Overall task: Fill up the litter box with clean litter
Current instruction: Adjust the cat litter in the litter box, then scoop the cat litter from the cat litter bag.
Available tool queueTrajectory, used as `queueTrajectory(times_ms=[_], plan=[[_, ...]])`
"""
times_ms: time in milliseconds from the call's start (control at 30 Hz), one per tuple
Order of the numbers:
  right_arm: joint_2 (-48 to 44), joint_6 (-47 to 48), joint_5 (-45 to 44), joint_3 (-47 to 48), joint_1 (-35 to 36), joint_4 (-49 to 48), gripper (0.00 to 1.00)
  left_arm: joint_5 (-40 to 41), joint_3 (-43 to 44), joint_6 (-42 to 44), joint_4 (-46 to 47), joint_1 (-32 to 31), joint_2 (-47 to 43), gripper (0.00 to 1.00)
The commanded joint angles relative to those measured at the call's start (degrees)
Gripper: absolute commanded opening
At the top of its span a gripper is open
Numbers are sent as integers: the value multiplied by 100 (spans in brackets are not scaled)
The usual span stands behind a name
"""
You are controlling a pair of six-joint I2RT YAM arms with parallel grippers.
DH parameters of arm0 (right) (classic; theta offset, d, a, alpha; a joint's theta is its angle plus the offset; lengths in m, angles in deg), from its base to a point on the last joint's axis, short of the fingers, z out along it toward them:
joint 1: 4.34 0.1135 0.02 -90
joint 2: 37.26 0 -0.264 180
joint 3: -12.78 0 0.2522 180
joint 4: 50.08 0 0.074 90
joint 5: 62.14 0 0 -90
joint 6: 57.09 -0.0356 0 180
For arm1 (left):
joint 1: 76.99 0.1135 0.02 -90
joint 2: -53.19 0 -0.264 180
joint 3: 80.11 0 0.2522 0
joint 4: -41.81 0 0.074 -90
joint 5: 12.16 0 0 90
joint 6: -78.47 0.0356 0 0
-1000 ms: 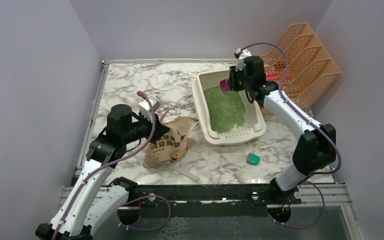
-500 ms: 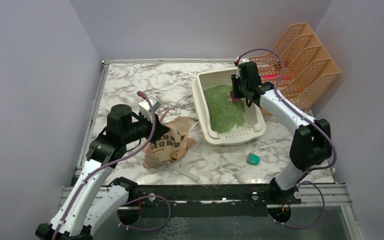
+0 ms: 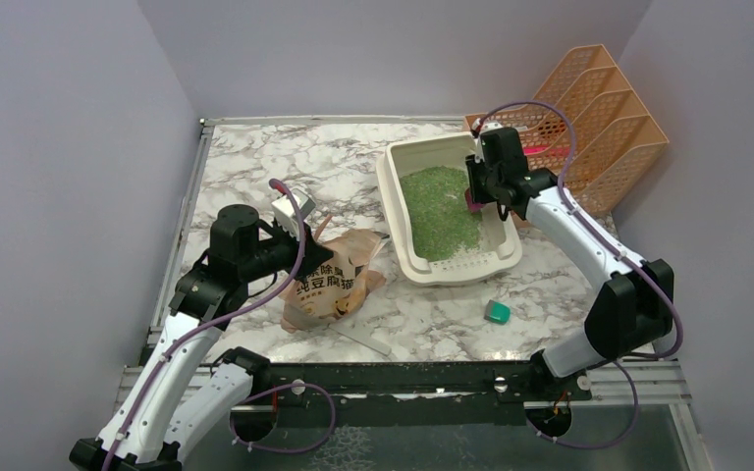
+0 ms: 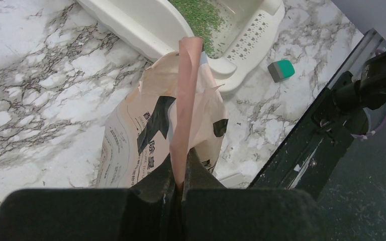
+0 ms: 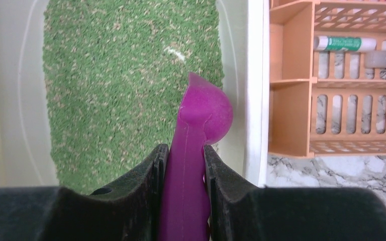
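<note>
The cream-white litter box (image 3: 459, 271) lies right of centre, with a bed of green clean litter (image 3: 439, 211) in it. My right gripper (image 3: 475, 188) hangs over the box's right side, shut on the handle of a magenta scoop (image 3: 472, 203). In the right wrist view the scoop (image 5: 203, 113) points down beside the litter (image 5: 125, 75), close to the box's right wall (image 5: 255, 75), between the fingers of my right gripper (image 5: 183, 148). My left gripper (image 3: 306, 230) is shut on the folded top of a tan paper bag (image 3: 334, 280). The left wrist view shows the bag (image 4: 146, 135) hanging from my left gripper (image 4: 180, 161).
An orange mesh rack (image 3: 589, 118) stands at the back right, just beyond the box, with a tube (image 5: 344, 43) in one slot. A small green block (image 3: 497, 312) lies on the marble in front of the box. A pale strip (image 3: 358, 339) lies by the bag. Grey walls enclose three sides.
My right gripper has carried the scoop from the box's far end toward me and down along its right wall. The left arm and bag have not moved.
</note>
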Motion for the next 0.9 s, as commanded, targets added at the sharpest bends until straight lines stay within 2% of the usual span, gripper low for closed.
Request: queueTrajectory(times_ms=[0, 67, 200, 333, 667, 867], plan=[[-223, -121, 479, 457, 8, 766, 1, -271, 91, -73, 683, -13, -106, 0], [-310, -293, 588, 618, 7, 945, 1, -278, 87, -74, 682, -13, -105, 0], [-846, -612, 841, 605, 5, 692, 1, -300, 88, -72, 682, -13, -76, 0], [-1260, -790, 1898, 655, -110, 444, 1, -360, 53, -70, 682, -13, -15, 0], [-988, -912, 3809, 1557, -207, 1158, 1, -353, 83, -40, 693, -13, 35, 0], [-664, -826, 4480, 2095, -203, 1672, 1, -391, 183, -10, 708, -13, 167, 0]])
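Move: The litter in the box has its middle about 9 cm to the right hand's left, some 2 cm ahead and 13 cm below the hand, which already grips the scoop. The paper bag lies about 38 cm to that hand's left and 17 cm back, some 9 cm lower; the orange basket is about 20 cm to its right, 14 cm ahead and 5 cm lower. From the left hand, the litter is about 20 cm ahead, 29 cm to the right and 21 cm below. The purple scoop, still gripped in the right hand, is lifted about 15 cm from low over the right side of the litter, while being carried some 8 cm left and 7 cm back over the box. After a slow start, the wrist rolls its left side up by some 30 degrees and swings counter-clockwise, so that the scoop's head comes round to the left. The fingers keep their hold. ##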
